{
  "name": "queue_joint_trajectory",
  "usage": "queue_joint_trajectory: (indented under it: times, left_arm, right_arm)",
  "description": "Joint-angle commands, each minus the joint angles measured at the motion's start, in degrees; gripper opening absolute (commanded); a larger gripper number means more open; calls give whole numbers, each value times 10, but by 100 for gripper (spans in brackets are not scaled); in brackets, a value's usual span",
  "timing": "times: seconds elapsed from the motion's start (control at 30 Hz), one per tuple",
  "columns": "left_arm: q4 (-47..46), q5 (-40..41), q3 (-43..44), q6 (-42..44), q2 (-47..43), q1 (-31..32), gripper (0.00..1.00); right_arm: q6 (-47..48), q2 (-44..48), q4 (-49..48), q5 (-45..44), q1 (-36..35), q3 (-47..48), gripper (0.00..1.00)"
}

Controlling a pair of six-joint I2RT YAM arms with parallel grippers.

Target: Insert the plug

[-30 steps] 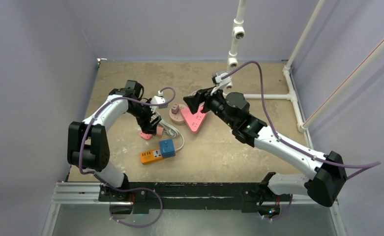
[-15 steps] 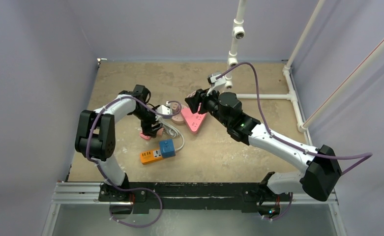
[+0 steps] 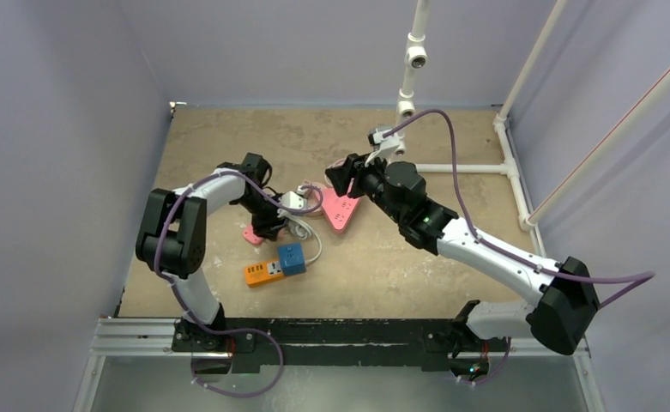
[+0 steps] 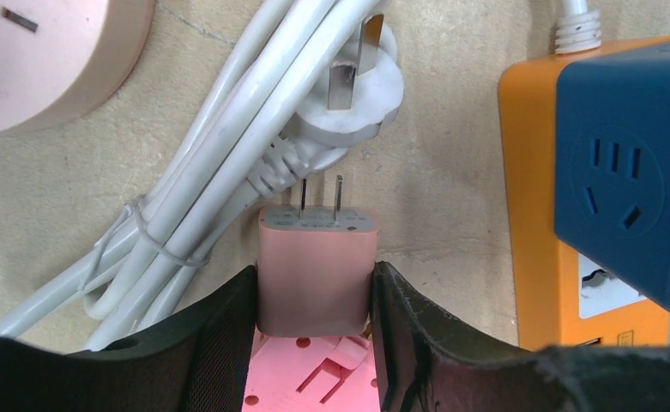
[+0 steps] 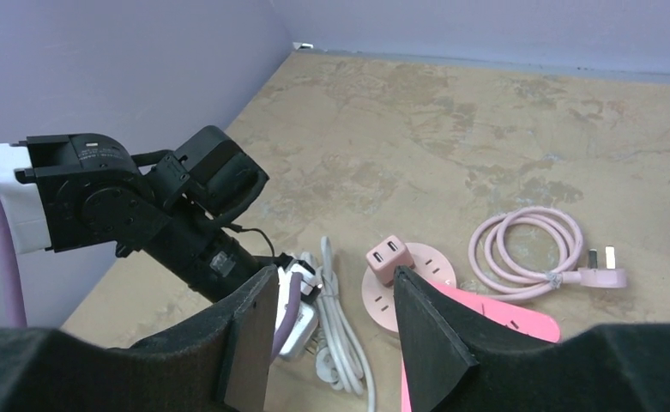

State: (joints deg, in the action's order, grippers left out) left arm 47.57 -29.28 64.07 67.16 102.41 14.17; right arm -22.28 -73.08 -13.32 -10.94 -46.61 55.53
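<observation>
A pale pink plug (image 4: pixel 316 270) with two prongs lies beside a bright pink flat piece (image 4: pixel 305 378) on the table. My left gripper (image 4: pixel 314 283) is shut on it, one finger pressed against each side, and in the top view this gripper (image 3: pixel 267 225) is low over the table left of centre. An orange power strip (image 4: pixel 533 197) carrying a blue socket cube (image 4: pixel 627 172) lies just right of the plug. My right gripper (image 5: pixel 335 296) hovers open over the top corner of a pink triangular socket strip (image 3: pixel 341 210), with nothing held between its fingers.
A bundled white cable (image 4: pixel 220 172) with its white plug (image 4: pixel 348 94) lies right ahead of the pink plug's prongs. A round pink socket (image 5: pixel 383 305) holds a small pink adapter (image 5: pixel 389 257). A coiled pink cable (image 5: pixel 524 245) lies behind. White pipes (image 3: pixel 410 60) stand at the back.
My left gripper has come down and shut on the pink plug. The right gripper has narrowed its jaws and shifted slightly over the triangular strip's corner.
</observation>
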Motion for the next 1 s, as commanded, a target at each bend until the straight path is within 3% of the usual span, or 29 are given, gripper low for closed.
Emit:
queue_joint_trajectory:
  times: [0.0,0.07,0.17,0.4,0.6,0.7,0.8,0.87,0.9,0.97]
  left_arm:
    - [-30,15,-6,-8,-36,-11,24]
    - [-24,9,22,-32,-43,-26,16]
    - [14,-22,80,-56,-52,-52,14]
    - [130,-142,200,-61,-109,-99,9]
    - [121,-265,241,-139,-148,-107,1]
    - [8,-325,234,-318,-163,-106,0]
    - [-223,-360,188,-659,-187,-106,0]
    - [-449,-340,126,-899,-213,-106,0]
    - [-542,-323,102,-979,-223,-107,0]
    - [-610,-283,88,-1079,-228,-107,0]
  right_arm:
    - [-8,22,-4,-14,-4,-1,55]
    - [-6,22,-3,-14,-4,3,55]
    - [-2,23,-2,-12,-4,11,57]
    - [1,45,-24,10,-4,24,76]
    - [3,45,-67,75,-4,46,83]
    - [9,40,-100,101,-4,52,84]
    - [11,38,-122,120,-4,55,85]
    - [10,39,-141,123,-4,54,85]
    - [10,38,-149,119,-4,54,85]
    - [9,38,-167,112,-4,51,84]
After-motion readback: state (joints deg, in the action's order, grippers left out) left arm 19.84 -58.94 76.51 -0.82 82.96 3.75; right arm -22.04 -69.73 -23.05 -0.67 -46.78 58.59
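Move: The left hand already holds the pink plug down at the table; the right gripper, its likely next stop, is about 17 cm to the right, 5 cm nearer the bases and 27 cm higher. From the left hand, the round socket lies some 10 cm right and 6 cm ahead, the triangular strip 18 cm right and 5 cm ahead, the red adapter 5 cm left and 1 cm back. From the right hand, the plug lies 5 cm ahead, 17 cm left and 27 cm down. Keeping its pinch on the pink plug, the left hand lifts it off the table, rising nearly 30 cm and going about 7 cm forward, then drifting right as the wrist swings some 60 degrees, from fingers down to fingers pointing right. The empty right hand first waits, then rises about 9 cm, draws back slightly and opens wide, its fingers tipping up and turning left. ##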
